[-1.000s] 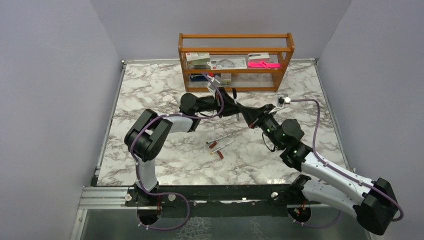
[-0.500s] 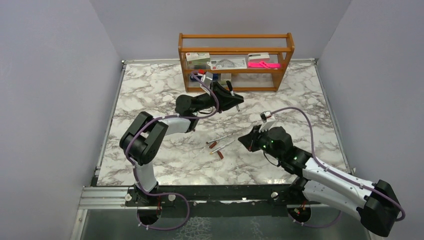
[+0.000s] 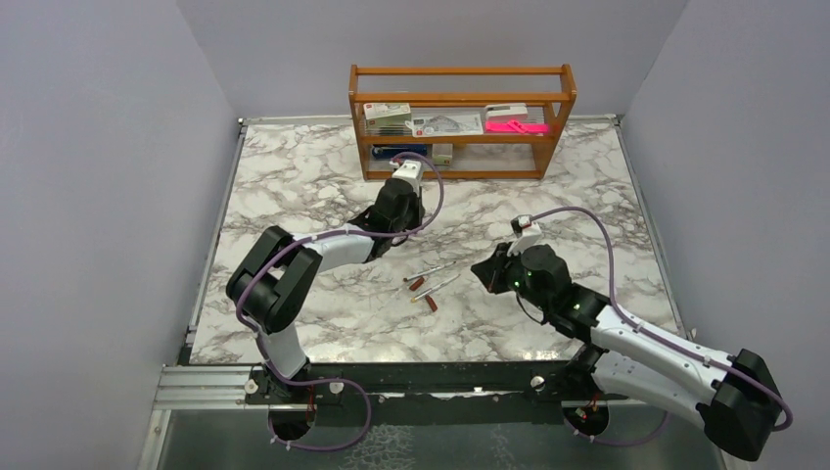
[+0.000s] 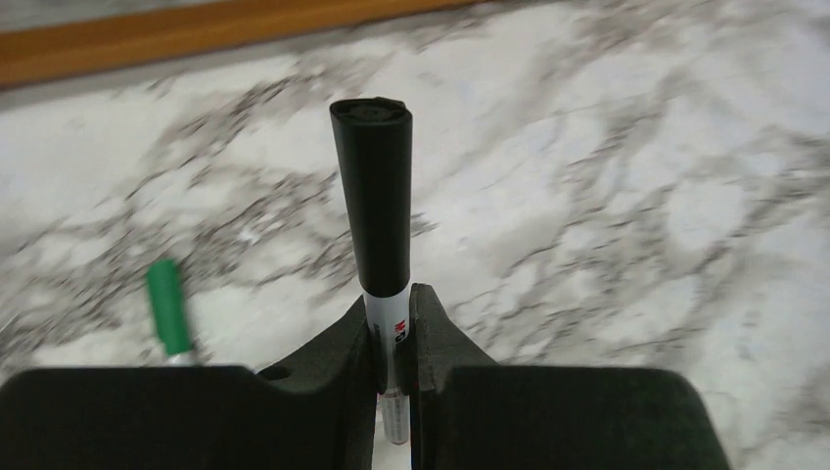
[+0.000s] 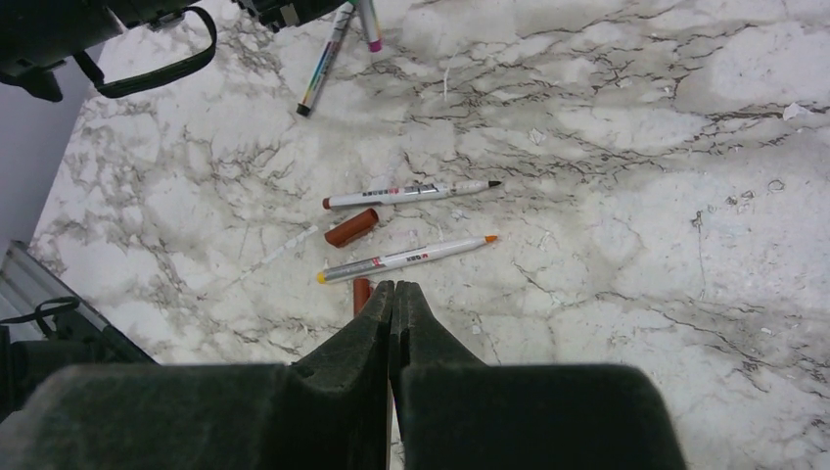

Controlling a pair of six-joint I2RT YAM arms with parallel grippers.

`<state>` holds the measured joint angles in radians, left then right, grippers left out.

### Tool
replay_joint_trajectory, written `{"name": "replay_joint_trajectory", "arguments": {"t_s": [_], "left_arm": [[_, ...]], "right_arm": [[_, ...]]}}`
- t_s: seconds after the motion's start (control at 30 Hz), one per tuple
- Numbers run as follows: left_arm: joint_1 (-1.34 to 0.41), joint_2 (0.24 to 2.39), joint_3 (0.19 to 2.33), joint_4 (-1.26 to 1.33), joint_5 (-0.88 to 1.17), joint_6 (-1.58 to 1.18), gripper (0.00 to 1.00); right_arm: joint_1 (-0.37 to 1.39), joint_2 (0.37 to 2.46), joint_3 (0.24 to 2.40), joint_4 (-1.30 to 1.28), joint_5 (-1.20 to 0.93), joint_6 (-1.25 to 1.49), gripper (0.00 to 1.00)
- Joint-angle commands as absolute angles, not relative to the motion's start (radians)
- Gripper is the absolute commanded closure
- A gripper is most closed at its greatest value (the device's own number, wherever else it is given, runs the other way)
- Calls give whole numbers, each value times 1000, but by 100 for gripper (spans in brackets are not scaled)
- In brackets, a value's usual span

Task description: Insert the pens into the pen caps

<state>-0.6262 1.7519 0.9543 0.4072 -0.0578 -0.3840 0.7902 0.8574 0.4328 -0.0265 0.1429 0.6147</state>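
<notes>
My left gripper is shut on a white pen; a black pen cap sits on the pen's far end, and it stands out over the marble. A green-capped pen lies to the left below it. My right gripper is shut with nothing in it. It hovers just short of two uncapped pens in the table's middle. One red-brown pen cap lies between them. Another is partly hidden by my fingertips.
A wooden shelf holding boxes and a pink object stands at the back. Two more pens lie by the left arm. Grey walls close in both sides of the marble table.
The two grippers were together above mid-table; they have parted. The left arm swung left and turned, keeping the capped pen. The right arm drew back toward the near side, still shut.
</notes>
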Motion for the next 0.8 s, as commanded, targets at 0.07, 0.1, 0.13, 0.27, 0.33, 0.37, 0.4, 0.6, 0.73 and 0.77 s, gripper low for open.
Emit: {"name": "replay_joint_trajectory", "arguments": {"t_s": [0.07,0.1,0.13,0.27,0.33,0.37,0.4,0.6,0.73,0.77], "left_arm": [[-635,1734,984,114,-385,-289,100],[-636,1742,989,98,-388,-288,100],[-636,1751,995,83,-390,-289,100],[-636,1800,1037,21,-392,-319,99],[-636,1817,1049,9,-384,-321,99],[-635,1822,1051,7,-384,-320,98],[-635,1827,1050,8,-383,-321,97],[-625,1843,1041,5,-373,-332,94],[-622,1849,1029,5,-353,-339,94],[-621,1850,1025,6,-350,-343,94]], "right_arm": [[790,915,455,-17,153,611,99],[790,924,457,-17,150,611,99],[789,931,460,-17,146,611,99],[790,945,458,-16,150,607,99],[790,945,453,-14,152,608,99],[789,944,451,-15,151,610,99],[790,941,449,-15,150,611,99],[790,918,425,-23,161,623,99],[790,916,419,-21,164,626,99],[790,918,419,-21,164,626,99]]}}
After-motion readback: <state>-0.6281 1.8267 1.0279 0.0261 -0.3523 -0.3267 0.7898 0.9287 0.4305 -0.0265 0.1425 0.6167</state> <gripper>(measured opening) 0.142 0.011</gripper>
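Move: The left hand, still holding the black-capped pen, has the green-capped pen it is being taken beside about 10 cm to its left, 1 cm ahead and 11 cm below. On the table, the brown-tailed pen lies some 10 cm back and 1 cm right of this hand, and a brown cap about 13 cm back and 2 cm left. From the empty right hand, the green-capped pen is roughly 20 cm ahead, 22 cm left and 13 cm down. Bring the left gripper left and down, about 7 cm each way, towards the table just right of the green-capped pen, sweeping quickly at first and then easing lower. Turn the wrist some 30 degrees so the fingers swing from forward-right to nearly forward and point more steeply down, keeping the grip on the black-capped pen. Dip the shut right gripper about 2 cm. ##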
